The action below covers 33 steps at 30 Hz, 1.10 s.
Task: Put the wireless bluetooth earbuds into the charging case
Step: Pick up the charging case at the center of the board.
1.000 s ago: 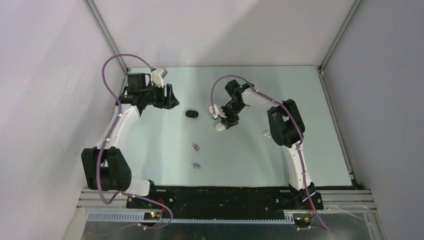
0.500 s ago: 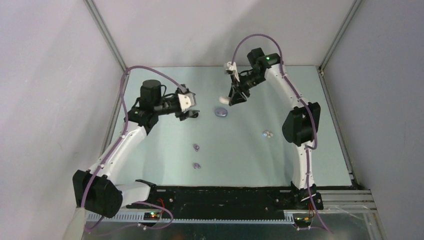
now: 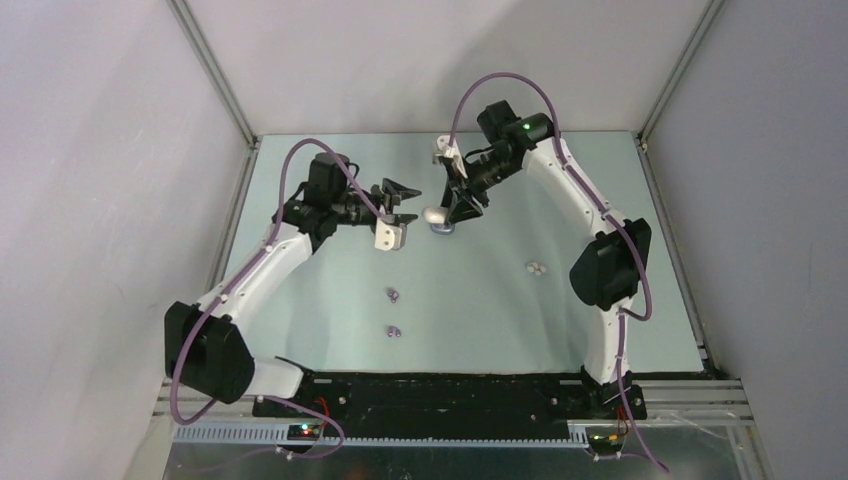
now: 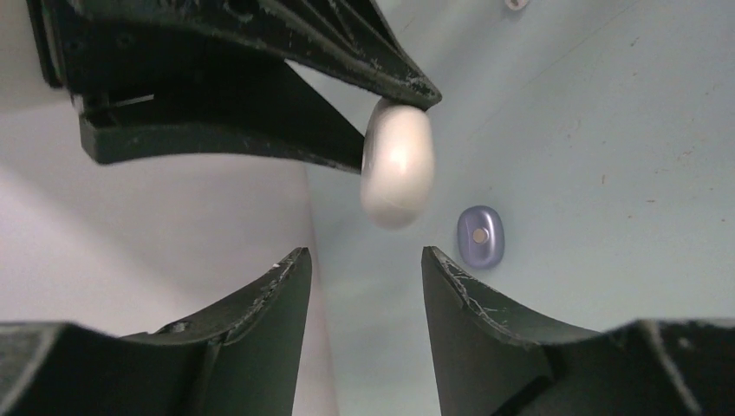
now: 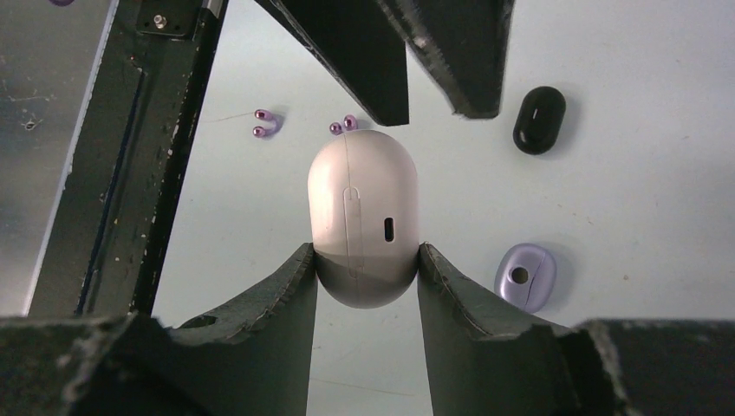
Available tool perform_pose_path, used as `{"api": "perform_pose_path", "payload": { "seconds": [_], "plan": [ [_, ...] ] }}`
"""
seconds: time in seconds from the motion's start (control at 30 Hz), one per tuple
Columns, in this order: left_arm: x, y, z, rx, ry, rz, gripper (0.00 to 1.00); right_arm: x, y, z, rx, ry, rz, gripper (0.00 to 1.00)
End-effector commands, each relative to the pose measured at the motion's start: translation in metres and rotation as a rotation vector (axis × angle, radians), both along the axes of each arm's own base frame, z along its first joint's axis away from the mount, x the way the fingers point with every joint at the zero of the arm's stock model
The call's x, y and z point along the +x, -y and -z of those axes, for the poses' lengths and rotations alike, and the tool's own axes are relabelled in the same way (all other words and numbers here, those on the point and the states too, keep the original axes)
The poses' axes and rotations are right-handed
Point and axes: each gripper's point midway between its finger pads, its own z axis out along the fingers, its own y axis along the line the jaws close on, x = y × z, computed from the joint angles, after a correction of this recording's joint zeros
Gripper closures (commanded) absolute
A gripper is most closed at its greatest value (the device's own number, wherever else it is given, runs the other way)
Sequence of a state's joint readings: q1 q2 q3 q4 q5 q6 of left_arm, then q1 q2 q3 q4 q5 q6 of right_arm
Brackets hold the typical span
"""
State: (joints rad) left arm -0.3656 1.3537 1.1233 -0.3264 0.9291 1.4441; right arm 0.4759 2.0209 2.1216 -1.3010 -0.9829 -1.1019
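My right gripper (image 5: pixel 364 251) is shut on a white oval charging case (image 5: pixel 364 217) and holds it above the table, its seam and port facing the camera. My left gripper (image 4: pixel 364 256) faces that white case (image 4: pixel 397 163) from close by; it is open with nothing between its fingers. In the top view the two grippers, left (image 3: pixel 408 198) and right (image 3: pixel 450 205), meet at mid-table. Lavender earbuds lie as two small pairs (image 3: pixel 393 294) (image 3: pixel 393 331) nearer the arm bases. A white-pink pair (image 3: pixel 537 267) lies to the right.
A lavender case (image 5: pixel 524 276) lies on the table just under the held case. A black case (image 5: pixel 538 120) lies beside the left gripper's fingers (image 5: pixel 451 52). Enclosure walls and metal frame posts ring the pale green table (image 3: pixel 480 320).
My left arm swung from the back left in towards mid-table. My right arm lifted the white case off the table, carried it back, then brought it towards the left gripper.
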Motion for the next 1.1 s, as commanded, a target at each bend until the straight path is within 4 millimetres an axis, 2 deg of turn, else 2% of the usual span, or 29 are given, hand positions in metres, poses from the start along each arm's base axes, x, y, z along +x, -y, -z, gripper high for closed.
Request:
{"api": "perform_pose_path", "payload": {
  "seconds": [0.0,0.13,0.37,0.53,0.77,0.9,0.93,0.97,1.07],
  "plan": [
    [-0.010,0.015,-0.026,-0.007,0.168,0.161,0.45,-0.002,-0.005,-0.018,0.043,0.082,-0.029,0.78],
    [-0.023,0.017,-0.015,0.020,0.134,0.235,0.47,-0.002,-0.012,-0.020,0.057,0.098,-0.042,0.78],
    [-0.020,0.020,-0.009,0.056,0.182,0.286,0.51,-0.004,-0.020,-0.025,0.073,0.126,-0.062,0.78],
    [-0.014,0.025,-0.011,0.042,0.274,0.311,0.50,-0.002,-0.020,-0.026,0.072,0.143,-0.063,0.78],
    [-0.016,0.027,-0.006,0.053,0.243,0.348,0.56,-0.005,-0.022,-0.025,0.063,0.163,-0.080,0.77],
    [-0.015,0.028,-0.005,0.047,0.238,0.352,0.67,-0.006,-0.022,-0.023,0.058,0.162,-0.080,0.78],
    [-0.015,0.028,-0.004,0.047,0.235,0.349,0.73,-0.005,-0.021,-0.023,0.057,0.159,-0.077,0.77],
    [-0.014,0.028,-0.004,0.048,0.233,0.346,0.80,-0.005,-0.022,-0.022,0.056,0.156,-0.074,0.73],
    [-0.006,0.027,-0.005,0.053,0.241,0.307,0.94,0.004,-0.021,-0.025,0.062,0.152,-0.033,0.59]
  ]
}}
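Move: The charging case, already gripped by the right hand and sticking out about 2 cm to its left, lies some 5 cm to the left hand's right, 1 cm back and 2 cm lower. The left gripper is about 7 cm left of the right hand, 1 cm farther out and 1 cm higher. On the table some 23 cm below the left hand, the purple case lies about 11 cm ahead and 6 cm right, the black case 11 cm ahead and 8 cm left. The left fingers close from over half open and pinch the free end of the charging case. To reach it, the left hand first eases right and back, then sinks, ending about 2 cm right, 1.5 cm lower and 1 cm back, turned nearly 20 degrees clockwise with a slight roll. The right hand keeps its grip and brings the case some 2 cm left into those fingers. ##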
